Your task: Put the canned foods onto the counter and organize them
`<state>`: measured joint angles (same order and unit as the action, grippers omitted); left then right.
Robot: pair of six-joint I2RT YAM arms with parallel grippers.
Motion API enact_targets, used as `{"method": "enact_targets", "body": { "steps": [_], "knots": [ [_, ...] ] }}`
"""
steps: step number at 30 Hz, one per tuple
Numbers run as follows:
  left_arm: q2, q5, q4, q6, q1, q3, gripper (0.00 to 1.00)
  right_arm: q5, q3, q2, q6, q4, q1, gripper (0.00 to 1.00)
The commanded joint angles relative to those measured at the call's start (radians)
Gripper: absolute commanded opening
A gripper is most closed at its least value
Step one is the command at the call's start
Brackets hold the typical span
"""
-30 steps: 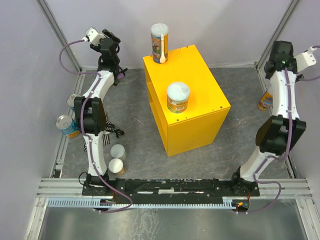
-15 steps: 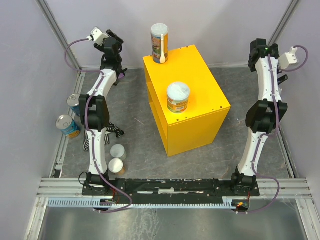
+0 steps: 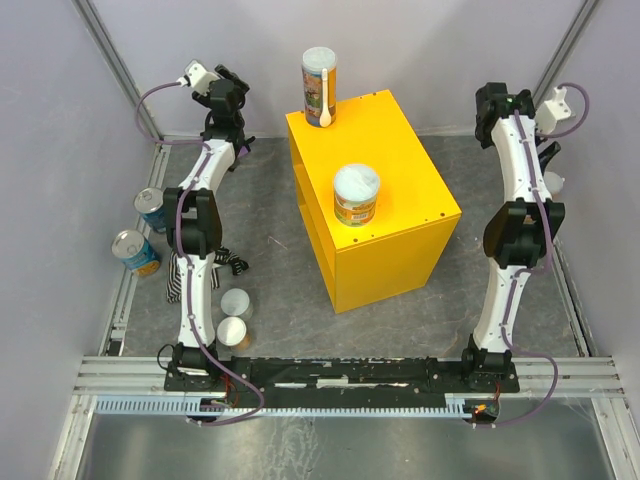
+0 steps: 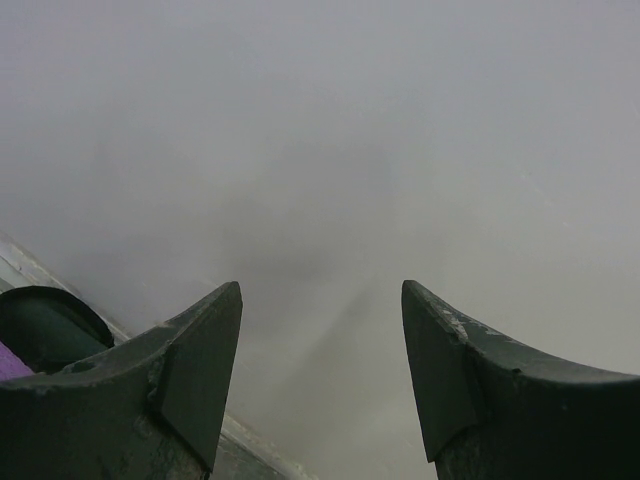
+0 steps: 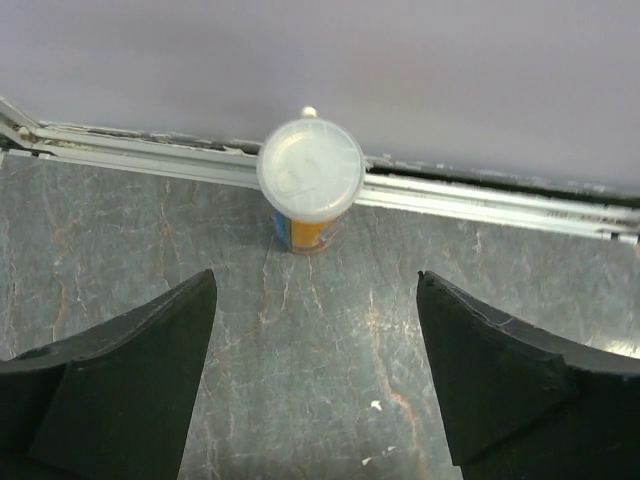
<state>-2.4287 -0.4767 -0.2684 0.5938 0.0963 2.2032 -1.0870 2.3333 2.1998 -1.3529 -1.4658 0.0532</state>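
The yellow counter (image 3: 395, 215) stands mid-table. A tall colourful tube (image 3: 319, 86) stands on its far left corner and a short orange tub with a pale lid (image 3: 356, 194) sits near its front left corner. Two blue-labelled tins (image 3: 150, 209) (image 3: 134, 252) and two pale-lidded tubs (image 3: 236, 303) (image 3: 232, 332) stand on the floor at left. A white-lidded orange can (image 5: 311, 180) stands by the right wall rail, mostly hidden behind the right arm (image 3: 553, 183). My right gripper (image 5: 315, 285) (image 3: 546, 154) hangs open above and short of it. My left gripper (image 4: 322, 292) (image 3: 229, 86) is raised at the far left, open and empty, facing the wall.
A striped black-and-white cloth (image 3: 226, 263) lies under the left arm near the tubs. A purple cloth (image 3: 243, 150) shows by the far left corner. Metal rails (image 5: 480, 195) run along the walls. The grey mat (image 5: 330, 400) under the right gripper is bare.
My right arm has swung inward to the left and stands more upright, now covering most of the can by the right wall. The left arm has come down slightly and shifted sideways.
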Motion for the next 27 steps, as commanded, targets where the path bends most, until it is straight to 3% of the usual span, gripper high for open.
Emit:
{"method": "enact_targets", "body": {
  "steps": [1,3,6,13,27],
  "knots": [
    [0.004,0.015,-0.023,0.041,-0.006,0.049,0.71,-0.103,0.003,-0.113,0.395,0.216,0.012,0.87],
    [0.006,0.017,-0.025,0.043,-0.006,0.045,0.71,-0.044,-0.011,-0.126,0.556,0.307,0.033,0.80],
    [0.010,0.021,-0.032,0.044,-0.006,0.038,0.71,0.066,0.009,-0.114,0.638,0.319,0.087,0.67],
    [0.013,0.033,-0.035,0.046,-0.007,0.032,0.72,0.326,0.119,-0.028,0.804,0.218,0.221,0.57],
    [0.001,0.026,-0.032,0.033,-0.002,0.031,0.71,0.485,0.281,0.093,0.951,0.142,0.282,0.59]
  ]
}}
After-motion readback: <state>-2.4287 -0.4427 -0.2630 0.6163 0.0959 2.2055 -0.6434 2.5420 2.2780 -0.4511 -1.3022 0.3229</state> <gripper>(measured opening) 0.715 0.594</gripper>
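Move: The upright orange-labelled can to grasp stands by the right side wall, roughly 8 cm to the right of the right gripper, 4 cm farther out and some 19 cm below. The wall's foot is about 6 cm to the right of the can. The yellow counter lies about 46 cm to the gripper's left, 2 cm nearer the base and 10 cm lower. From the left gripper the can is some 90 cm right, 24 cm back and 22 cm down. Carry the right gripper about 8 cm to the right to come over the white-lidded can: lift some 4 cm first, swing across, then sink back to about the starting height. Meanwhile tip the fingers more steeply down, turn the hand counter-clockwise some 25 degrees, and narrow the wide-open fingers to a bit over half open, touching nothing. ##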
